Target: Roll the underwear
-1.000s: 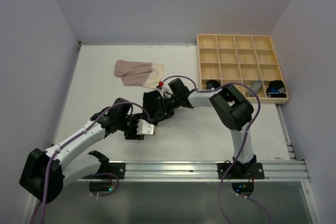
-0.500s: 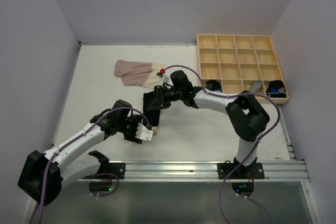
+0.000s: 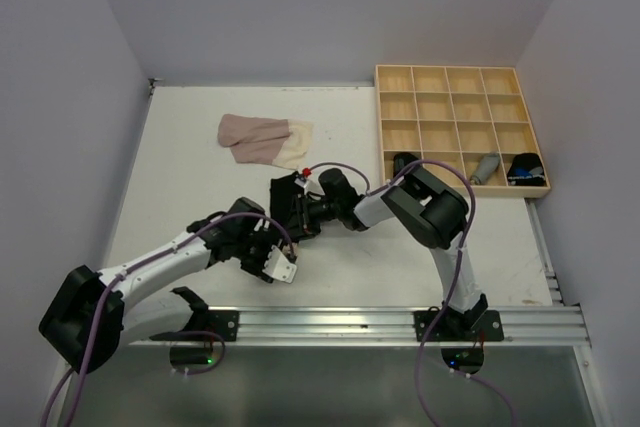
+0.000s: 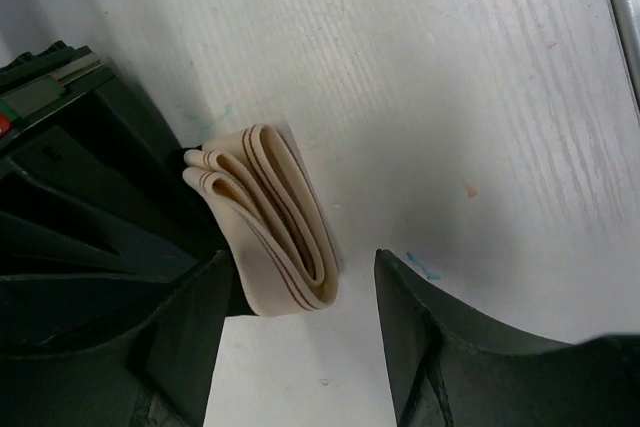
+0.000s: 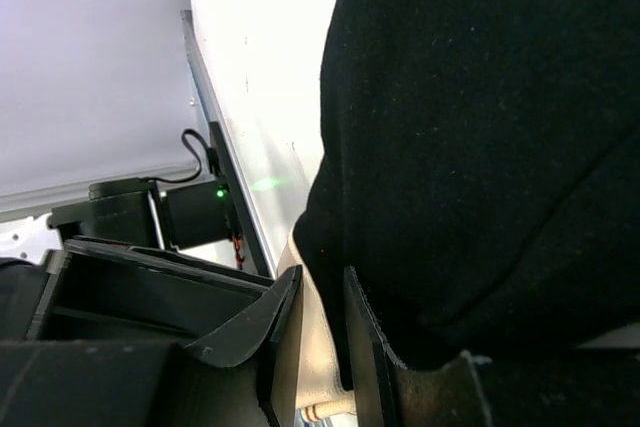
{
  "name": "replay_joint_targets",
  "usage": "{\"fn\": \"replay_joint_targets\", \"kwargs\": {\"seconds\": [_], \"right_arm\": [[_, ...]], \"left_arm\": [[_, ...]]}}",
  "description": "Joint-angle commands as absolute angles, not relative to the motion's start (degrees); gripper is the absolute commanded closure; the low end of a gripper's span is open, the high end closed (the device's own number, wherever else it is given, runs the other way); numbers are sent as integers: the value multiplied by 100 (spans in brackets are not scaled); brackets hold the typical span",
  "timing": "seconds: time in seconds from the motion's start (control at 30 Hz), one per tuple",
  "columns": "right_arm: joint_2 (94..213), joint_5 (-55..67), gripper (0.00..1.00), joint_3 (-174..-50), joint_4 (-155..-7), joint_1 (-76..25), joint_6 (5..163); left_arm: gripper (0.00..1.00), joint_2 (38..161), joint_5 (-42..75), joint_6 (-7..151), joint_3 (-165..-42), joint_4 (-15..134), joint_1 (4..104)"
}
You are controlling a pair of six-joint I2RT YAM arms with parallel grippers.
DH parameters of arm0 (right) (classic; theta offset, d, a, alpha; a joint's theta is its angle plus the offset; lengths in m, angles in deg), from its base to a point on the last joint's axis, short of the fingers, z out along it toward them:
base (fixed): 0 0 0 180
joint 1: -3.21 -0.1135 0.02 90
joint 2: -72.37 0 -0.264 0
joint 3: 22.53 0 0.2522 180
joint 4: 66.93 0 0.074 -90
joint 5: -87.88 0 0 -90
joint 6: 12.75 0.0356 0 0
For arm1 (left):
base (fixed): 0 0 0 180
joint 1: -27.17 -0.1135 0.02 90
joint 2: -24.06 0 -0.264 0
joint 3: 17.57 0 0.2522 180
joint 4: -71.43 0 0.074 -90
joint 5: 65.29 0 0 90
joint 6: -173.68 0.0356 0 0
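Note:
The black underwear point(image 3: 284, 194) lies bunched at mid-table, and my right gripper point(image 3: 299, 213) is shut on its near edge. In the right wrist view the black cloth point(image 5: 480, 147) fills the right half of the frame, its beige inner side point(image 5: 318, 347) pinched in my right gripper point(image 5: 320, 287). In the left wrist view a folded beige band of that garment point(image 4: 268, 222) hangs just ahead of my open left gripper point(image 4: 300, 347), close to the left finger point(image 4: 185, 342) and not gripped. Seen from above, my left gripper point(image 3: 280, 265) sits just below the right one. A pale beige-pink underwear point(image 3: 264, 139) lies flat behind.
The light wooden tray point(image 3: 460, 75) stands at the back right. Its front row holds a dark roll point(image 3: 405, 162), a grey roll point(image 3: 486, 167) and a dark bundle point(image 3: 525, 167). The metal rail point(image 3: 400, 325) runs along the near table edge.
My right gripper has narrowed onto the black underwear and its elbow has folded back toward the left. My left gripper has drifted slightly down, still close to the garment.

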State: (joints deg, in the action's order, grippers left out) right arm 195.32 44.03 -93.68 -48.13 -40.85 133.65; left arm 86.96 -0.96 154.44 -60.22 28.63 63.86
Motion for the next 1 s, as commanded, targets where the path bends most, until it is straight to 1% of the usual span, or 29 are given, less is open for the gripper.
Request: {"fn": "replay_joint_targets", "kwargs": {"seconds": [0.0, 0.27, 0.37, 0.4, 0.47, 0.5, 0.57, 0.6, 0.67, 0.7, 0.77, 0.8, 0.83, 0.87, 0.9, 0.97], "right_arm": [[19928, 4016, 71, -9131, -4878, -4091, 13271], [20077, 4113, 71, -9069, -4834, -4091, 13263], [20086, 4130, 71, -9052, -4870, -4083, 13245], [20095, 4130, 71, -9043, -4861, -4091, 13245], [20112, 4139, 71, -9052, -4861, -4083, 13245], [20104, 4139, 72, -9061, -4861, -4091, 13253], [20060, 4139, 72, -9069, -4878, -4083, 13245], [20025, 4148, 72, -9061, -4878, -4091, 13227], [19788, 4104, 71, -9043, -4896, -4074, 13105], [19639, 4060, 69, -8973, -4887, -4048, 13043], [19095, 3955, 65, -8911, -5018, -3986, 12772], [18893, 3859, 58, -8903, -5158, -3864, 12631], [18699, 3805, 54, -8911, -5482, -3802, 12464], [18245, 3744, 48, -8920, -5702, -3732, 12071], [18032, 3543, 34, -8990, -5974, -3592, 11841], [17375, 3244, 25, -9104, -6967, -3494, 11079]], "left_arm": [[38, 8857, 10, 15733, -5868, 3314, 6505], [48, 9226, 466, 15848, -5357, 4104, 6567], [56, 9244, 616, 15935, -5208, 4246, 6567], [61, 9244, 651, 15936, -5173, 4289, 6567], [66, 9270, 730, 15953, -5172, 4220, 6576], [76, 9314, 748, 15901, -5198, 4098, 6576], [84, 9384, 739, 15813, -5321, 3887, 6576], [92, 9472, 731, 15691, -5470, 3668, 6576], [98, 9586, 626, 15541, -5672, 3430, 6576], [100, 9691, 556, 15462, -5882, 3107, 6576], [100, 9771, 319, 15400, -6077, 2789, 6576], [100, 9832, 239, 15382, -6269, 2474, 6576], [100, 9868, 169, 15356, -6349, 2340, 6576], [100, 9912, 20, 15338, -6446, 2200, 6567], [100, 10034, -42, 15312, -6542, 1920, 6567], [100, 10192, -296, 15303, -6859, 1628, 6549]]}}
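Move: The black underwear's beige waistband end lies just below the open left fingers, about 2 cm ahead, 1 cm to the right and 2 cm down. From the left hand, the folded black body is centred some 8 cm ahead, and the pink-and-beige underwear about 24 cm ahead and 5 cm left. From the right hand, resting on the black cloth, the waistband end is about 3 cm back and 1 cm down. Left hand eases about 3 cm forward-down, pinching the waistband end; right hand opens, lifting off up and rightward. ##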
